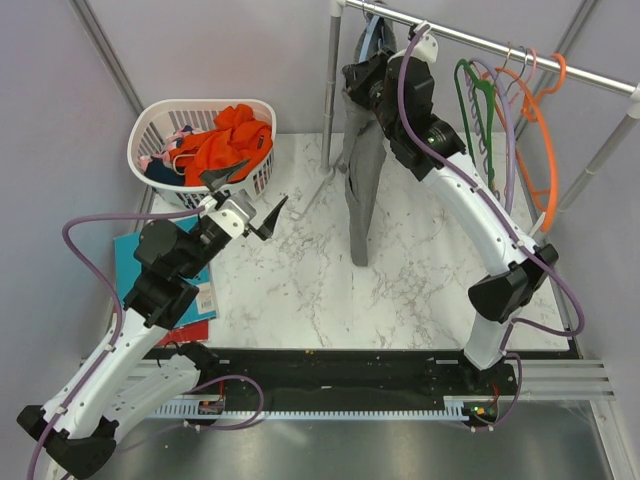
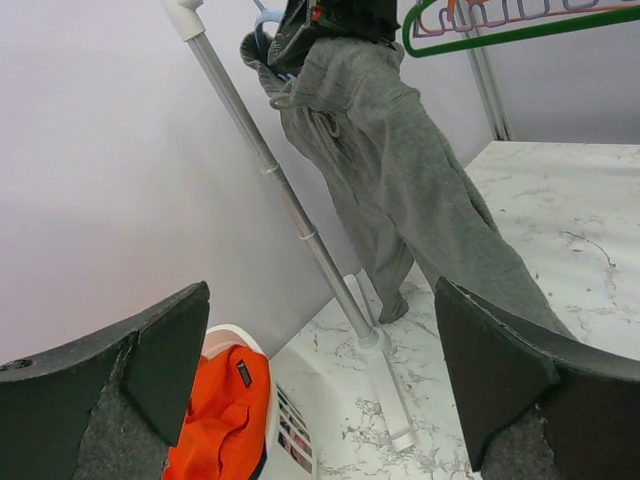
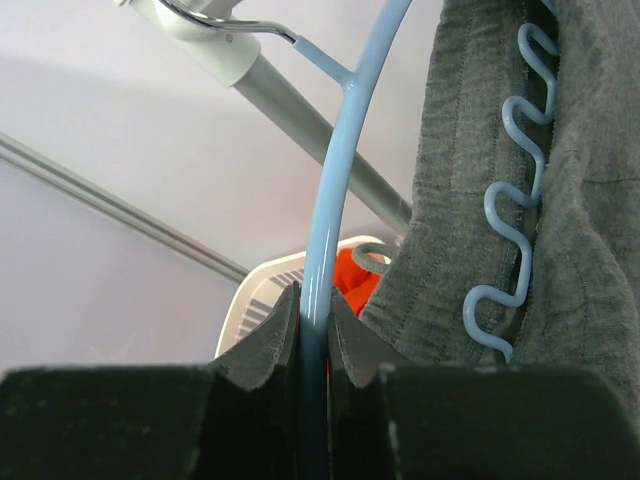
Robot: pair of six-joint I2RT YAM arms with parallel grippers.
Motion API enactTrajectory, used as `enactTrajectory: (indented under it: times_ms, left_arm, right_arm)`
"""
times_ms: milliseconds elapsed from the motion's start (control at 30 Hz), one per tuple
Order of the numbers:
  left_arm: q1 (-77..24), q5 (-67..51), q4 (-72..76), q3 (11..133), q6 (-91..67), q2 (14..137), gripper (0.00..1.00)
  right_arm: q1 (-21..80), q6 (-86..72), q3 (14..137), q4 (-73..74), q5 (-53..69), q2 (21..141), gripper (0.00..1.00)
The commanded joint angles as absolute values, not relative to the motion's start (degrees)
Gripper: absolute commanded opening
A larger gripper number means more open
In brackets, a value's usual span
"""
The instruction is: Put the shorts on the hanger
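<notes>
The dark grey trousers (image 1: 360, 190) hang over the light-blue hanger (image 1: 372, 35) and drape down to the table by the rack post. My right gripper (image 1: 362, 78) is raised to the rail and shut on the hanger's upper arm (image 3: 335, 190). In the right wrist view the wavy lower bar (image 3: 515, 200) lies against the trousers (image 3: 450, 200), and the metal hook (image 3: 230, 28) sits over the rail's end. My left gripper (image 1: 247, 195) stands wide open and empty beside the basket, facing the trousers (image 2: 400, 190).
A white basket (image 1: 160, 120) with a bright orange garment (image 1: 230, 140) stands at the back left. Green, lavender and orange hangers (image 1: 500, 110) hang on the rail (image 1: 560, 70). The rack post (image 1: 330, 90) and its foot (image 2: 385, 380) stand mid-table. A blue book (image 1: 135, 260) lies at the left.
</notes>
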State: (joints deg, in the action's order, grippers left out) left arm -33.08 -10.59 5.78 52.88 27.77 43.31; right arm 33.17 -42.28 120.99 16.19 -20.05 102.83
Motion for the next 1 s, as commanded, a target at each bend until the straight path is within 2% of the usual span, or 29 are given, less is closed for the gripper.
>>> enactTrajectory:
  times_ms: [0,500,533,567,600,633,733,967]
  left_arm:
    - [-32.9,-8.9,5.5,52.0,25.7,42.3,0.99]
    - [-32.9,-7.3,3.3,49.7,23.2,40.7,0.99]
    - [-32.9,-7.0,2.8,49.8,22.8,40.9,0.99]
    - [-32.9,-6.7,2.3,49.8,21.9,41.0,0.99]
    - [-32.9,-6.3,1.4,49.9,21.7,41.0,0.99]
    - [-32.9,-4.8,0.9,49.9,21.1,40.8,0.99]
    - [-32.9,-3.9,0.4,49.3,20.4,40.1,0.99]
    - [-32.6,-0.1,-3.3,49.9,17.8,39.4,0.99]
  right_arm:
    - [33.5,-41.7,128.0,5.5,-23.5,104.8,0.00]
    - [35.4,-39.5,130.6,2.1,-25.7,111.0,0.02]
    - [35.5,-38.8,130.5,1.8,-24.3,110.9,0.09]
    - [35.4,-38.3,130.3,1.8,-24.1,110.7,0.30]
    - [35.4,-37.5,129.0,1.6,-24.0,110.3,0.41]
    - [35.5,-36.7,127.8,1.2,-24.3,108.6,0.67]
    - [35.5,-35.1,123.2,1.1,-24.6,105.0,0.87]
    - [35.5,-30.8,113.2,1.2,-20.9,94.3,0.99]
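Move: My right hand still pinches one arm of the blue hanger carrying the shorts. The spot for its hook, near the left end of the rail, lies about 12 cm ahead, 3 cm left and 10 cm above it. The rack's left post top stands some 7 cm to the left of that spot; the green hanger hangs about 26 cm to my right hand's right, level with it. From my left hand the rail spot is roughly 34 cm ahead, 25 cm right and 15 cm up. I carry the blue hanger about 3.5 cm forward and 3 cm left towards the rack's left post, settling it a little lower to hang its hook on the rail. Then I open my right fingers wide, let go of the hanger arm and draw back and up about 3–4 cm, easing right and tipping the fingers slightly upward. My empty, open left hand meanwhile sinks some 4 cm, tipping downward and turning a little left. ##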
